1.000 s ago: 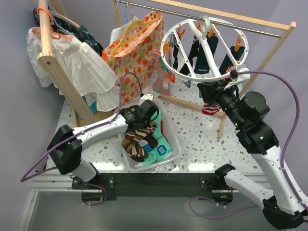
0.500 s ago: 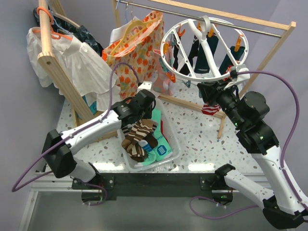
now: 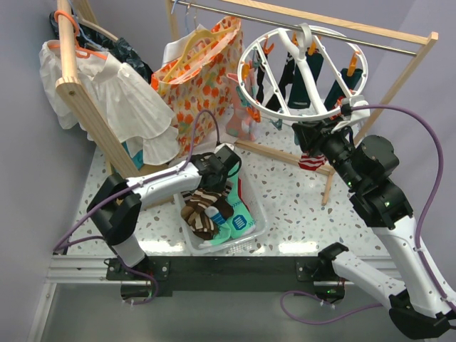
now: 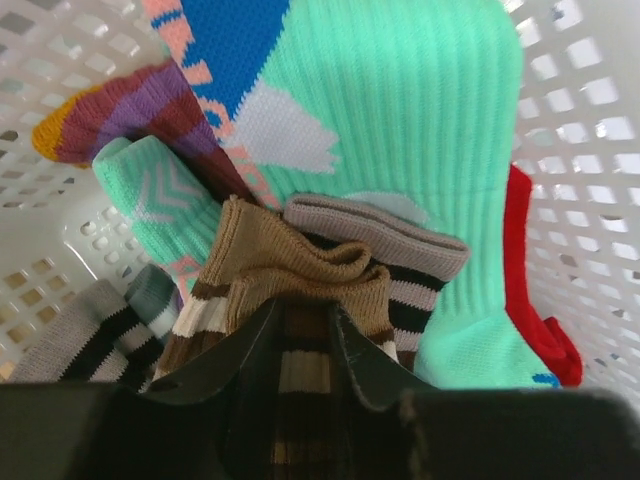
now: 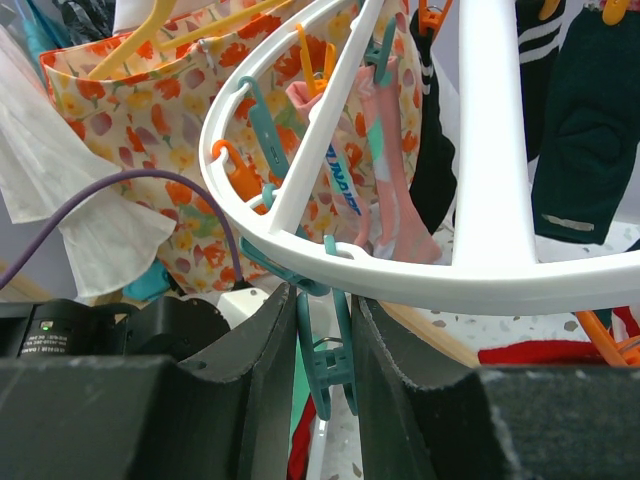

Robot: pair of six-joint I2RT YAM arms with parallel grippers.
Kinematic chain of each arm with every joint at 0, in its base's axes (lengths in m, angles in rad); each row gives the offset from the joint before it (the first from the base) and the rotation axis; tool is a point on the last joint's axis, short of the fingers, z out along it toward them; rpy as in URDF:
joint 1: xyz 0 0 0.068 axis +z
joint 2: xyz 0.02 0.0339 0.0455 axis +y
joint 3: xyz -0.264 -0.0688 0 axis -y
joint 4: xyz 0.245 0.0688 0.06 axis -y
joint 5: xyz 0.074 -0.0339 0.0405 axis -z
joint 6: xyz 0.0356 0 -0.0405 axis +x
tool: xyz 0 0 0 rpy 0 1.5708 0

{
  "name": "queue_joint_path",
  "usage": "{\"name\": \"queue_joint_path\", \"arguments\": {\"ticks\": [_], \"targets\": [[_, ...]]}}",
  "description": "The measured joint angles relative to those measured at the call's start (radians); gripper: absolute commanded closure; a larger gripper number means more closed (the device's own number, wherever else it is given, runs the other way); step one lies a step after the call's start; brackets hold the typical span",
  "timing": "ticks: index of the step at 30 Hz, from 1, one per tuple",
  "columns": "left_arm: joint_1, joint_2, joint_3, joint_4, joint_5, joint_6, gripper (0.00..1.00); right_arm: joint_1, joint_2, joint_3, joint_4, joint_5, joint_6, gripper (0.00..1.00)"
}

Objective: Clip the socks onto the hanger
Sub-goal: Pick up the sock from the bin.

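Note:
A white basket (image 3: 254, 226) near the table's front holds several socks. Its brown sock with cream stripes (image 4: 300, 265) sits between the fingers of my left gripper (image 4: 305, 312), which is closing on its folded cuff; a mint-green sock (image 4: 400, 120) lies behind it. From above, the left gripper (image 3: 226, 168) reaches into the basket's far end. The hanger (image 3: 285, 111), a round white ring, hangs from the rail with dark socks (image 3: 306, 89) clipped on. My right gripper (image 5: 325, 300) is shut on a teal clip (image 5: 327, 355) dangling under the ring's rim (image 5: 480, 278).
A floral bag (image 3: 196, 71) and a white shirt (image 3: 121, 96) on an orange hanger hang at the back left. The wooden rail frame (image 3: 399, 71) stands behind the ring. A red-and-white striped sock (image 3: 312, 162) hangs from the ring near the right gripper.
The left arm lifted back over the basket, then came down at its far end. Its jaws opened and are now closing on the brown sock. The right arm has not moved.

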Motion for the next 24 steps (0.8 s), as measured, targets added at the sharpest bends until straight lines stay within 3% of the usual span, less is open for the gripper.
{"name": "queue_joint_path", "arguments": {"ticks": [2,6,15,24], "targets": [[0.0,0.003,-0.014,0.002,0.0,-0.001,0.78,0.0,0.0,0.0,0.0,0.0,0.0,1.0],[0.0,0.004,-0.029,0.005,-0.001,-0.007,0.99,0.0,-0.001,0.0,0.0,0.0,0.0,1.0],[0.0,-0.023,-0.06,0.032,-0.039,-0.008,1.0,0.0,-0.011,0.0,0.0,0.001,-0.003,1.0],[0.0,-0.384,-0.017,0.053,-0.156,0.051,1.0,0.0,-0.012,0.0,0.0,0.001,-0.006,1.0]]}}
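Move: The brown striped sock's cuff stands right between my left hand's parted fingers, barely 1 cm below the grip point. Around it in the bin, all some 3 cm lower: the mint sock's middle about 6 cm right and roughly level, the red sock 9 cm right and level, and the purple sock 7 cm ahead and 4 cm left. From my right hand, the cuff lies about 20 cm left, 1 cm ahead and 34 cm down. I ease my left hand another 1.5 cm down around the brown striped sock's cuff while shutting the fingers, pinching it. Then, gripping the cuff, I rise ever faster, some 15 cm up out of the bin, drifting about 2 cm left and a little forward and tipping the fingers up towards the front by about 20 degrees. ##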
